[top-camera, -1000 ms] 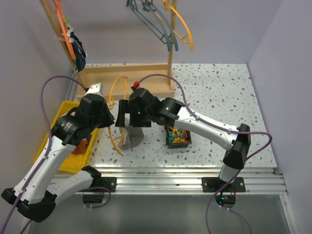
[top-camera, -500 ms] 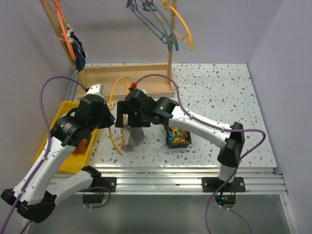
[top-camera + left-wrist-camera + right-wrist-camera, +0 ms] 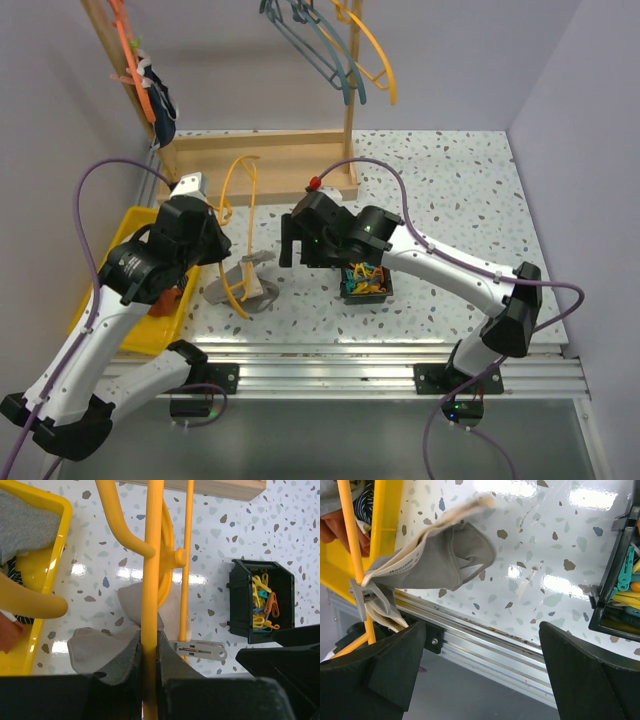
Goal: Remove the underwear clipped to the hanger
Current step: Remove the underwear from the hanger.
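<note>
A grey underwear (image 3: pixel 232 291) hangs above the table from the yellow hanger (image 3: pixel 238 195). A grey clip (image 3: pixel 362 598) pins its waistband to the hanger's thin bar (image 3: pixel 351 540). My left gripper (image 3: pixel 149 650) is shut on the hanger's thick yellow bar (image 3: pixel 151 555), with the grey cloth (image 3: pixel 95 641) just below and the clip (image 3: pixel 198 650) to its right. My right gripper (image 3: pixel 288 245) stands open and empty, to the right of the underwear (image 3: pixel 445 560) and apart from it. A dark navy underwear (image 3: pixel 161 102) hangs on an orange hanger at the far left.
A black box (image 3: pixel 366 283) of coloured clips sits under the right arm. A yellow tray (image 3: pixel 98 300) at the left holds grey and rust-brown cloth (image 3: pixel 166 300). A wooden rack (image 3: pixel 260 160) stands behind, with blue and orange hangers (image 3: pixel 340 50) above. The table's metal front rail (image 3: pixel 485 640) is near.
My right gripper has drawn back to the right, away from the grey underwear. The underwear has swung and spread out under the hanger. The left gripper keeps hold of the hanger.
</note>
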`<state>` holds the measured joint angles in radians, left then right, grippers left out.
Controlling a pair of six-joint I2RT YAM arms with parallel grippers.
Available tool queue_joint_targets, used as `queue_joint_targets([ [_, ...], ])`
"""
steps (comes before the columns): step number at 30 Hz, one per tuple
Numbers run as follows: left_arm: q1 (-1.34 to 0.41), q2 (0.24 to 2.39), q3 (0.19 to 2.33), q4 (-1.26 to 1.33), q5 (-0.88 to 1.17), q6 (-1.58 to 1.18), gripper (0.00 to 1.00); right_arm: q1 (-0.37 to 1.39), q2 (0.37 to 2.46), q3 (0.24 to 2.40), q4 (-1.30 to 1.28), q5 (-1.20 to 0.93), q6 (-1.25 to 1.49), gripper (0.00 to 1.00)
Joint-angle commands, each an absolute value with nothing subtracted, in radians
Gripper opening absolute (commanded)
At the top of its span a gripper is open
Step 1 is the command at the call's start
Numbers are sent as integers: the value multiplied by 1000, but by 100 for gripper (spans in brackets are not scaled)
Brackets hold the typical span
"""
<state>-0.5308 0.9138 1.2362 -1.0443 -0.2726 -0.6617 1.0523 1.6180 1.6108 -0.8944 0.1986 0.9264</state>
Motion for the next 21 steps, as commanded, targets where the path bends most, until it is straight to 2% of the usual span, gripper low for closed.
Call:
queue_joint_targets([
  [1, -529, 900, 1276, -1019, -291, -657, 0, 1048, 1533, 1574, -843, 190, 934, 98],
  [8, -528, 888, 1269, -1025, -287, -660, 0, 1028, 1428, 1347, -337, -62, 1041, 98],
  [16, -528, 876, 1267, -1026, -275, -667, 0, 1017, 1534, 1347, -170, -186, 1129, 94],
  [19, -528, 870, 1266, -1031, -275, -669, 0, 1014, 1578, 1358, -137, -204, 1141, 83],
  [21, -528, 867, 1266, -1037, -276, -672, 0, 1015, 1601, 1373, -133, -218, 1144, 70],
])
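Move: About 12 cm left of the right hand, 1 cm nearer the base and 2 cm higher, the grey clip pins the grey underwear to the hanger's thin yellow bar. The underwear dangles some 12 cm left, 5 cm back and 8 cm below, while the clip box stands roughly 17 cm right, 5 cm back and 20 cm lower. From the left hand, the clip lies about 7 cm right, 2 cm back and 4 cm down. Swinging some 9 cm left towards the remaining clip, the right hand climbs about 4.5 cm on the way and dips a centimetre at the end. Its wrist rolls some 30 degrees so that the down-pointing fingers come round to point mostly left; wide open at first, they start to close either side of the clip, narrowing by about a quarter. The left hand keeps its pinch on the hanger's thick rod. ##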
